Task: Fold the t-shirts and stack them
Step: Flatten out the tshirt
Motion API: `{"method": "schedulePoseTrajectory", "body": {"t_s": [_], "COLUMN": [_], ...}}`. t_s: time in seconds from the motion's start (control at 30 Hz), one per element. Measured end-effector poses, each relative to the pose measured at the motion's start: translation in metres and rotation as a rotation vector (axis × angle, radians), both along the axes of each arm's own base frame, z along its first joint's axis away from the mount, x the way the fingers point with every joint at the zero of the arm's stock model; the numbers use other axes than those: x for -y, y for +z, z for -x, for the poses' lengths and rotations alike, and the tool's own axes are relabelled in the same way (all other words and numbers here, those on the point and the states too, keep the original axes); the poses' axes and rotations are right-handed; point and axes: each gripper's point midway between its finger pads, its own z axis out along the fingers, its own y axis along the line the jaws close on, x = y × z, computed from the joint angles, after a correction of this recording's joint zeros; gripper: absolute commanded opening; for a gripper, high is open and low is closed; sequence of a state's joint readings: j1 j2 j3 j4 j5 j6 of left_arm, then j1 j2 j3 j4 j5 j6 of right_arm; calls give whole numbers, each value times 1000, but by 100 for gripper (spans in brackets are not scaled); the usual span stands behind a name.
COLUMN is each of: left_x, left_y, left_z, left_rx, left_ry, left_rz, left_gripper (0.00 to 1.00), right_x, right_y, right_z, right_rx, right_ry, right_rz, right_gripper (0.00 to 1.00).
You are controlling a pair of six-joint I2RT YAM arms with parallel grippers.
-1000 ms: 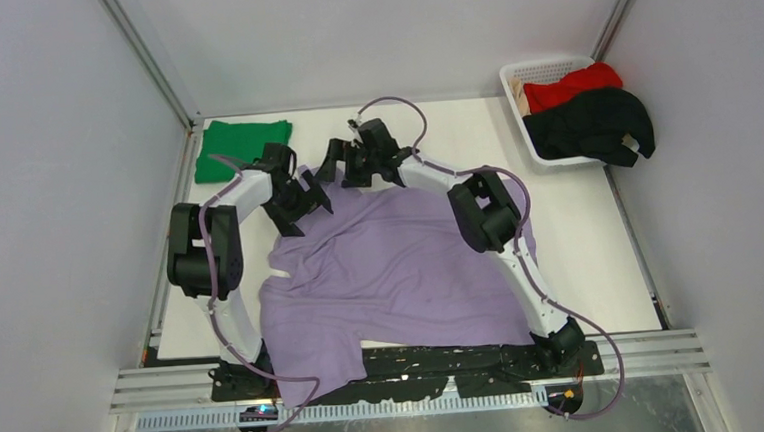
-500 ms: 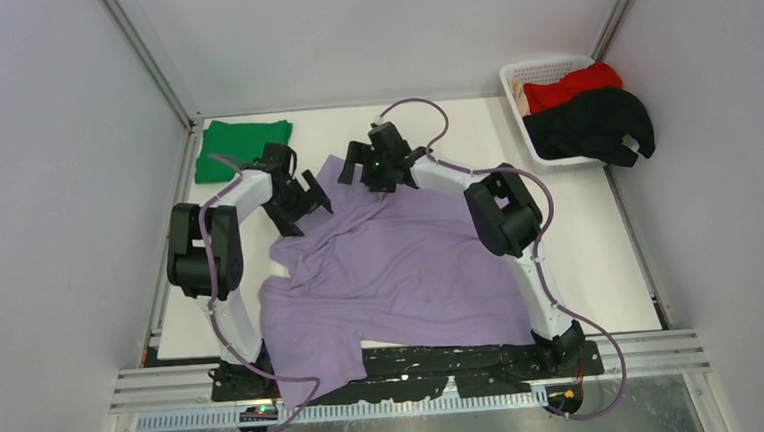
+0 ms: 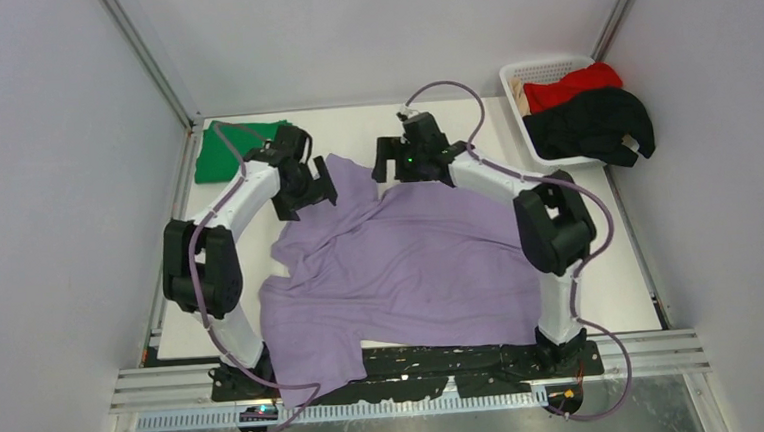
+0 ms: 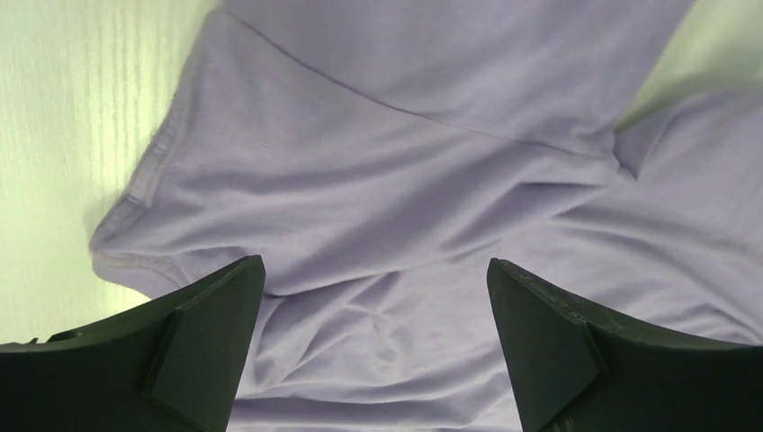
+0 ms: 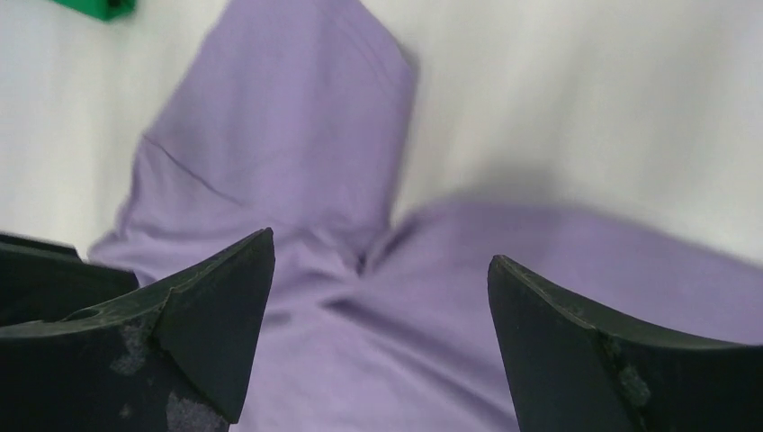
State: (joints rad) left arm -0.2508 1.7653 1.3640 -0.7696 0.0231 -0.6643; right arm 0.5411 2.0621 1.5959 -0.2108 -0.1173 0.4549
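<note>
A lavender t-shirt lies spread and rumpled across the middle of the table, its near hem over the front edge. My left gripper hovers open over the shirt's far left part, nothing between its fingers. My right gripper hangs open above the shirt's far edge, also holding nothing. A folded green t-shirt rests at the far left corner; its corner shows in the right wrist view. Red and black t-shirts fill the basket.
The white lattice basket stands at the far right, with the black shirt spilling over its right side. Grey walls and metal posts close in the table. Bare white tabletop shows right of the lavender shirt.
Both grippers moved up, the right one also rightward. The lavender shirt's far edge now lies spread further back, with a sleeve out toward the far left.
</note>
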Motion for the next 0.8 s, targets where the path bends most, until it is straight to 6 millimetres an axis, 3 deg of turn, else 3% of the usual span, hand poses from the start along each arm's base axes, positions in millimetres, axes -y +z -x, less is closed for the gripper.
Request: {"method": "schedulePoseTrajectory", "body": {"t_s": [0.17,0.27,0.37,0.5,0.6,0.8], "left_x": [27,47,52,55,59,66], "left_y": [14,7,-10,-38,-53,-61], "left_z": [6,18,18,6,-11,-34], "left_rx": [38,5,-40,-116,-148,-210], "left_ry": [-144,-209,-218,-209,-201,-153], "left_rz": [-77,-46,-35,-52,-58,14], "left_gripper": [99,99,99,99,99,99], "right_x": [69,109,152,189,206,204], "right_y": [-3,-18,-42,-67,-77,-81], "right_z": [62,94,116,129,124,92], "right_rx": [-36,-90,-169,-259,-289,-298], "right_ry": [-64,-116,-185,-261,-308,-308], "right_rz": [106,173,235,281,294,305], "right_gripper": [95,96,95,96,95,96]}}
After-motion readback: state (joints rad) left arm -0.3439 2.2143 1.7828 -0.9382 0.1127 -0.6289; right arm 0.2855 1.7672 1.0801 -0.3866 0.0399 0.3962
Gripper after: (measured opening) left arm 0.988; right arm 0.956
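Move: The t-shirt's creased left part, where the left hand will land, lies some 6 cm to its right, 1 cm back and 8 cm below. The sleeve spreads about 10 cm beyond that spot and 3 cm farther right; the green shirt is 12 cm ahead and 12 cm left of the hand. For the right hand, the landing patch lies about 12 cm back, 20 cm right and 10 cm below. The far-edge notch is 5 cm back, 2 cm left of this hand. The t-shirt is pressed from above by both open hands: the right sweeps some 20 cm right and 12 cm back while sinking, its wrist turning about 30 degrees until the fingers point more steeply down; the left swings some 6 cm right, rising slightly, then sinks. Fingertips on the cloth, both then push forward 3 to 5 cm towards its far edge. ##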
